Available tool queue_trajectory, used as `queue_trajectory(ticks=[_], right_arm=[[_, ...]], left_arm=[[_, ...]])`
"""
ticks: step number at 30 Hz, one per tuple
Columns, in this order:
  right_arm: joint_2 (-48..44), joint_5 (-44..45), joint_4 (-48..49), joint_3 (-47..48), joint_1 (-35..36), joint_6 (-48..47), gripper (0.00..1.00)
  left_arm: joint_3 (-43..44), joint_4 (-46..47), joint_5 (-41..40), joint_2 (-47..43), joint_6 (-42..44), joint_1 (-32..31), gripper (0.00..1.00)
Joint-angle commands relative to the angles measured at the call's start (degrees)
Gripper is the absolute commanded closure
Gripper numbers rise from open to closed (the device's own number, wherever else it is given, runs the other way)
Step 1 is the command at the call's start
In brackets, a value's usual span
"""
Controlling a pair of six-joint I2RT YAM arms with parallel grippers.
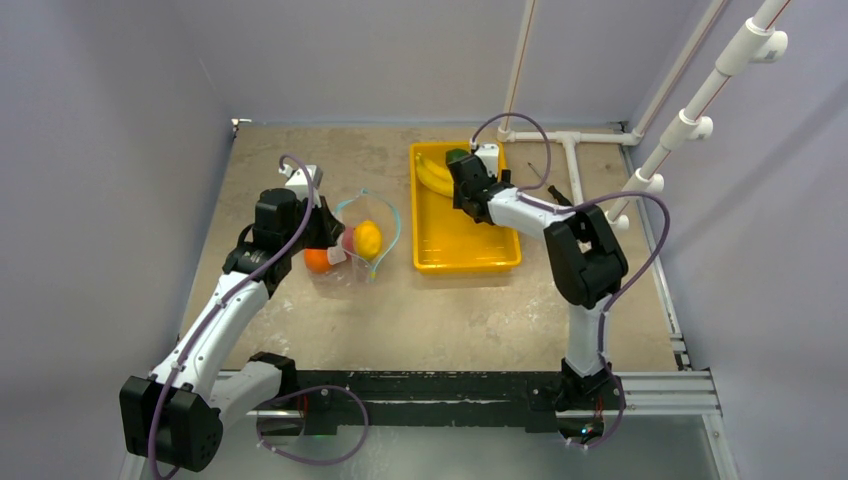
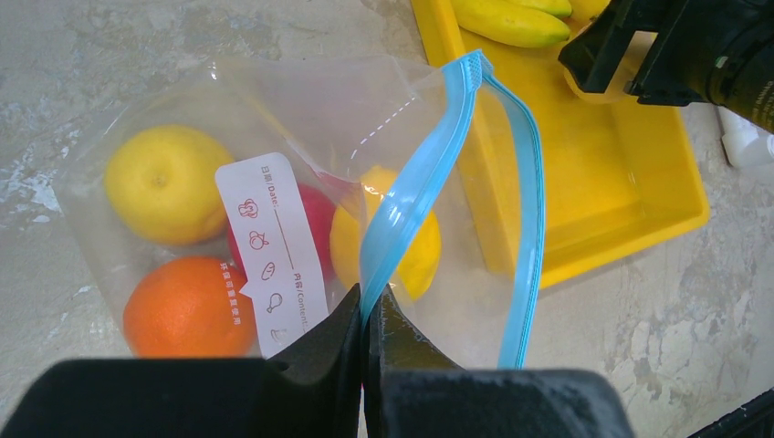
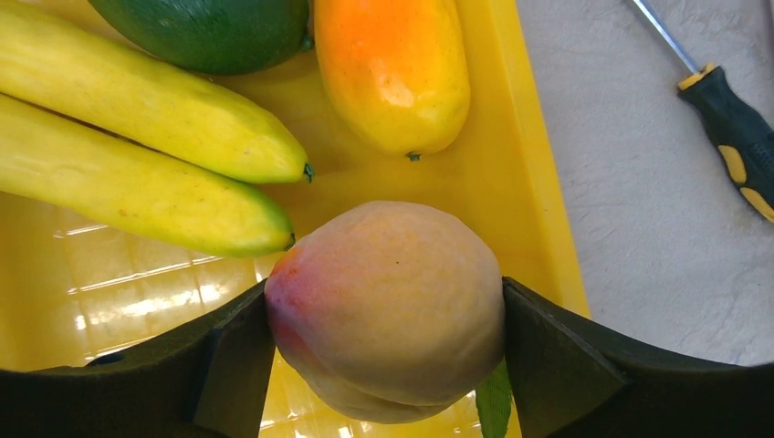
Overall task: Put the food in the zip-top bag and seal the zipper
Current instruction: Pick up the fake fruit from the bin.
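Note:
The clear zip-top bag (image 2: 301,119) lies left of the yellow tray with its mouth held open. My left gripper (image 2: 370,306) is shut on the teal-blue zipper (image 2: 420,173). Inside the bag are two lemons (image 2: 164,182), an orange (image 2: 187,306) and a red apple (image 2: 319,214). Over the tray's far end, my right gripper (image 3: 388,338) has both fingers pressed against a peach (image 3: 388,306). Beyond it in the tray lie two bananas (image 3: 137,155), a green avocado (image 3: 205,32) and an orange mango (image 3: 392,68).
The yellow tray (image 1: 470,255) sits at the table's middle right, its near half bare. A black-and-yellow screwdriver (image 3: 735,137) lies on the table right of the tray. White pipes (image 1: 570,150) run along the back right.

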Motion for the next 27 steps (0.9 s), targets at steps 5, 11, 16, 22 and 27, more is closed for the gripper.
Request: queue_trajectory(ticks=[5, 11, 16, 22, 27], right_arm=[[-9.78, -3.12, 1.55, 0.07, -0.08, 1.48, 0.47], [-16.15, -13.28, 2.72, 1.36, 0.08, -0.22, 0.48], [-20.26, -24.12, 4.63, 2.38, 0.7, -3.36, 0.5], [-23.0, -33.48, 5.67, 3.06, 2.76, -5.41, 0.5], [-24.12, -38.27, 7.71, 2.0, 6.78, -6.69, 0.51]], left_arm=[[0.48, 1.28, 0.5, -0.34, 0.89, -0.26, 1.0], [0.54, 1.28, 0.59, -0.23, 0.89, -0.26, 1.0], [0.53, 1.26, 0.5, -0.23, 0.89, -0.26, 1.0], [0.53, 1.28, 0.5, -0.1, 0.84, -0.26, 1.0], [0.39, 1.28, 0.84, -0.12, 0.81, -0.26, 1.0]])
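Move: The bag's open mouth, where the peach between my right fingers is headed, lies about 23 cm to the left of my right hand, 8 cm back and some 7 cm higher. In the bin, the mango is 7 cm ahead and 1 cm right; the avocado 9 ahead and 5 left; the bananas 4 ahead and 9 left, all about level or slightly lower. From my left hand the mouth is roughly 6 cm right, level in reach, a touch lower. With my right fingers still gripping the peach, I lift it steeply out of the bin, nearly 20 cm in all. From halfway on I also swing it left towards the bag mouth, about 11 cm, easing back a little and turning the wrist some 30 degrees counter-clockwise, its left side rising and the fingertips tipping up. My left hand stays put, pinching the bag's rim. ##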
